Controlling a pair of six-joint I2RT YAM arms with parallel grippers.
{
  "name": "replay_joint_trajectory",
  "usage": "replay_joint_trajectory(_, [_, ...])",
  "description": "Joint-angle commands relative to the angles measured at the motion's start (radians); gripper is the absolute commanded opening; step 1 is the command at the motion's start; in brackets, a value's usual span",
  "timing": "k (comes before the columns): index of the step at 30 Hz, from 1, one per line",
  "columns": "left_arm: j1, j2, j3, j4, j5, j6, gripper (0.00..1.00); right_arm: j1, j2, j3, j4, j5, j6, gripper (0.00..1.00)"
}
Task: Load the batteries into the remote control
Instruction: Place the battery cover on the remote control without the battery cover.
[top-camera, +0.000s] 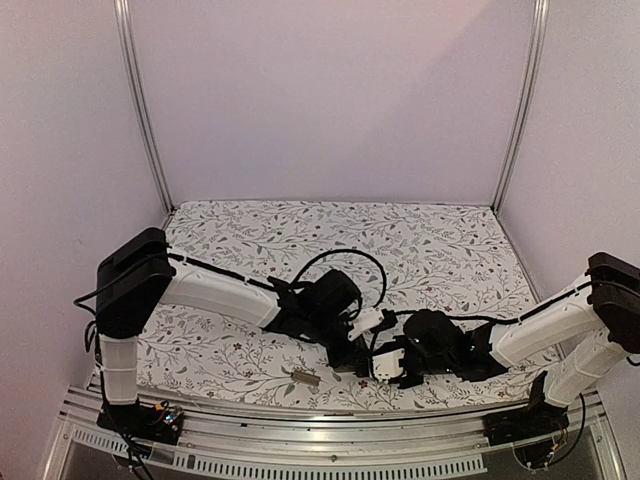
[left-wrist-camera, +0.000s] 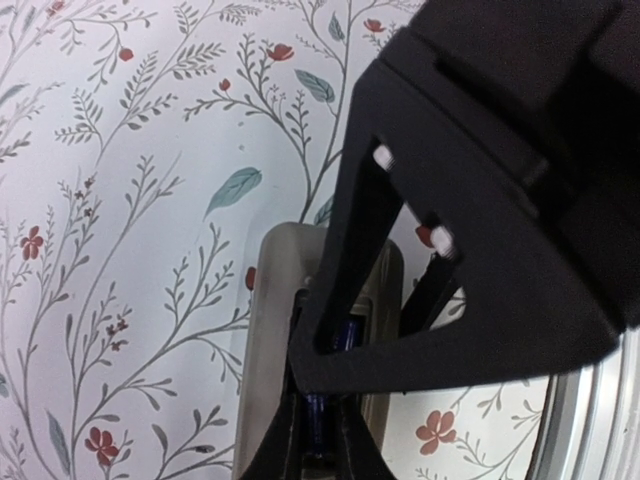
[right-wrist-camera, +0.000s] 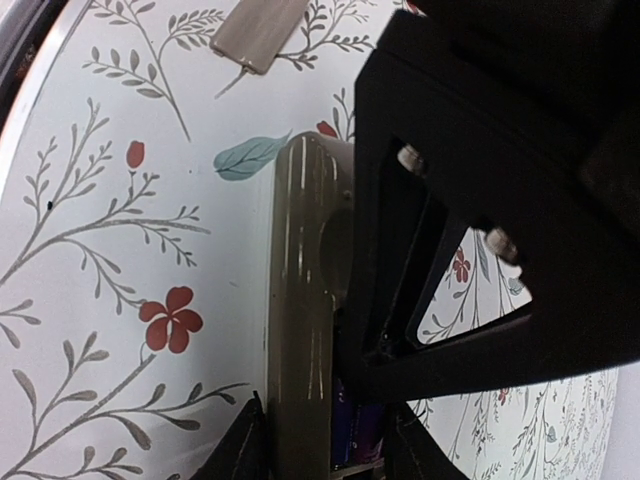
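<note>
The remote control (left-wrist-camera: 270, 330) lies back-up on the floral cloth, its tan-grey shell showing an open battery recess. My left gripper (left-wrist-camera: 320, 430) is slightly open over a dark blue battery (left-wrist-camera: 317, 422) that sits in the recess. In the right wrist view two dark batteries (right-wrist-camera: 356, 432) lie side by side in the recess of the remote control (right-wrist-camera: 300, 300). My right gripper (right-wrist-camera: 330, 450) straddles the remote, one finger against each long side. In the top view the two grippers meet near the table's front edge, left gripper (top-camera: 358, 360) and right gripper (top-camera: 387, 366), hiding the remote.
The separate tan-grey cover strip (right-wrist-camera: 258, 30) lies on the cloth a little beyond the remote's end, cover strip (top-camera: 303, 377) close to the metal front rail (top-camera: 330, 415). Each gripper's black body blocks much of the other wrist view.
</note>
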Motion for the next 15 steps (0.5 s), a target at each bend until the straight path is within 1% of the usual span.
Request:
replay_joint_trajectory(1, [0.006, 0.029, -0.041, -0.050, -0.020, 0.011, 0.15, -0.005, 0.051, 0.010, -0.061, 0.031, -0.023, 0.33])
replay_joint_trajectory(6, [0.009, -0.003, -0.041, -0.049, -0.023, 0.012, 0.28, -0.005, 0.051, 0.011, -0.063, 0.043, -0.018, 0.33])
replay_joint_trajectory(11, [0.014, -0.022, -0.044, -0.053, -0.018, 0.014, 0.32, -0.005, 0.050, 0.011, -0.064, 0.047, -0.003, 0.33])
replay_joint_trajectory(15, [0.030, -0.079, -0.077, -0.043, -0.009, 0.016, 0.45, -0.005, 0.045, 0.011, -0.066, 0.049, 0.004, 0.33])
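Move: The battery cover lies flat on the table about 11 cm to the left hand's left, 1 cm back and 2 cm lower; the battery under that hand's shut tips is about 1 cm below it. The remote's middle is level with the left hand and 1 cm below. From the right hand, gripping the remote's right part, the remote's middle is some 3 cm left and 1 cm below, the cover 14 cm left, 1 cm back and 2 cm below. Left fingers spread partway, coming off the battery under 1 cm back, left and up; right keeps holding the remote. ##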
